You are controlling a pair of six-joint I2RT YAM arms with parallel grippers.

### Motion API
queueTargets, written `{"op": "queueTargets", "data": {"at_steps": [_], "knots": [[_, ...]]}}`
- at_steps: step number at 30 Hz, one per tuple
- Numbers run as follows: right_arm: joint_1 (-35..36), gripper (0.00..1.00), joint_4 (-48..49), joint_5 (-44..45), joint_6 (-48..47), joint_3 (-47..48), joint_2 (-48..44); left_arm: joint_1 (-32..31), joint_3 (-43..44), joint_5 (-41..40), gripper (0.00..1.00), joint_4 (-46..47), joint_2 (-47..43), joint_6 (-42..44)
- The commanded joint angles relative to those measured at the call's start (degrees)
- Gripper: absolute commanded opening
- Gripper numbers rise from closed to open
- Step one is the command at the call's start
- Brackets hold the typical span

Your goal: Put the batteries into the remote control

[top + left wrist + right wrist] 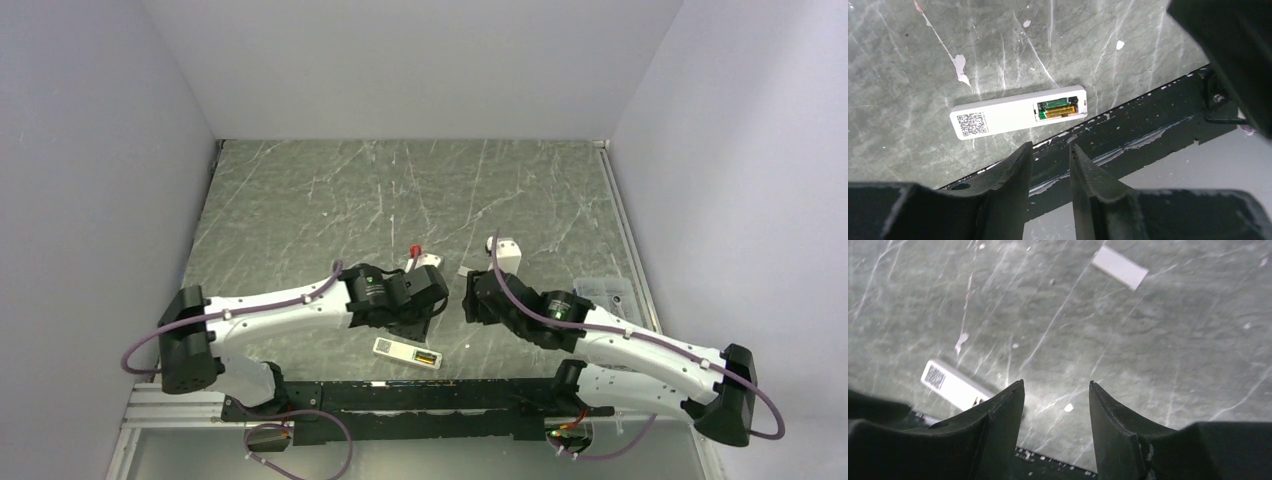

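The white remote control point(1018, 112) lies flat near the table's front edge point(407, 353), its back up, with a QR label at one end. Its battery recess is uncovered, and gold-green batteries point(1060, 109) lie inside it. My left gripper point(1050, 147) hovers above and just behind the remote. Its fingers stand a little apart with nothing between them. My right gripper point(1056, 385) is open and empty over bare table to the right of the remote point(950, 384), whose recess end is hidden behind one finger. Both grippers face each other at mid-table point(440, 288) point(470, 297).
A small flat white cover piece point(1120, 267) lies apart on the marbled table. A clear plastic packet point(605, 293) sits near the right edge. The black mounting rail point(1148, 125) runs along the front, just beside the remote. Grey walls enclose three sides.
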Motion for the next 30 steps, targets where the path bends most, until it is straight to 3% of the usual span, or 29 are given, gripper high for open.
{"op": "queueTargets", "data": {"at_steps": [1,6,10,12,13,14,30], "knots": [[-8.3,0.54,1.0,-6.3,-10.6,3.4,1.9,0.5,0.1,-2.6,0.41,-0.7,-5.7,1.7],[-15.4,0.6,3.1,-13.0,-17.5,5.1,6.5,2.0,-1.4,-2.6,0.54,-1.2,-10.9,3.0],[-18.4,0.73,4.8,-16.2,-21.3,7.0,12.0,3.7,-2.2,-2.0,0.68,-2.6,-14.8,4.4],[-20.0,0.76,6.2,-18.1,-23.3,7.6,14.7,4.2,-2.3,-1.8,0.79,-3.2,-16.5,5.1],[-20.9,0.77,6.7,-18.6,-24.1,8.1,16.2,4.3,-2.3,-1.8,0.94,-3.4,-17.2,5.5],[-21.6,0.78,7.2,-19.2,-24.9,8.5,17.5,4.5,-2.2,-1.9,0.99,-3.8,-18.1,5.8],[-30.0,0.78,12.2,-26.9,-31.9,18.1,36.2,7.3,-3.3,-2.7,0.99,-7.7,-30.7,11.1]]}}
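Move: The remote's white battery cover lies flat on the table roughly 12 cm straight ahead of the right hand and 12 cm below it. The remote, both batteries already in its open compartment, is about 6 cm back and 15 cm to that hand's left, some 11 cm down. From the left hand, the cover is about 17 cm ahead, 12 cm right and 11 cm below; the remote is almost under it, its middle 2 cm back and 2 cm left, 10 cm down. The white cover is what the empty right hand goes for: it reaches forward about 12 cm, bowing slightly right at first, sinking half as far as it goes, while its half-open fingers spread wider and tip down more steeply. The left hand backs away from the remote, up and left about 10 cm, opening fully while its fingers tilt outward. ##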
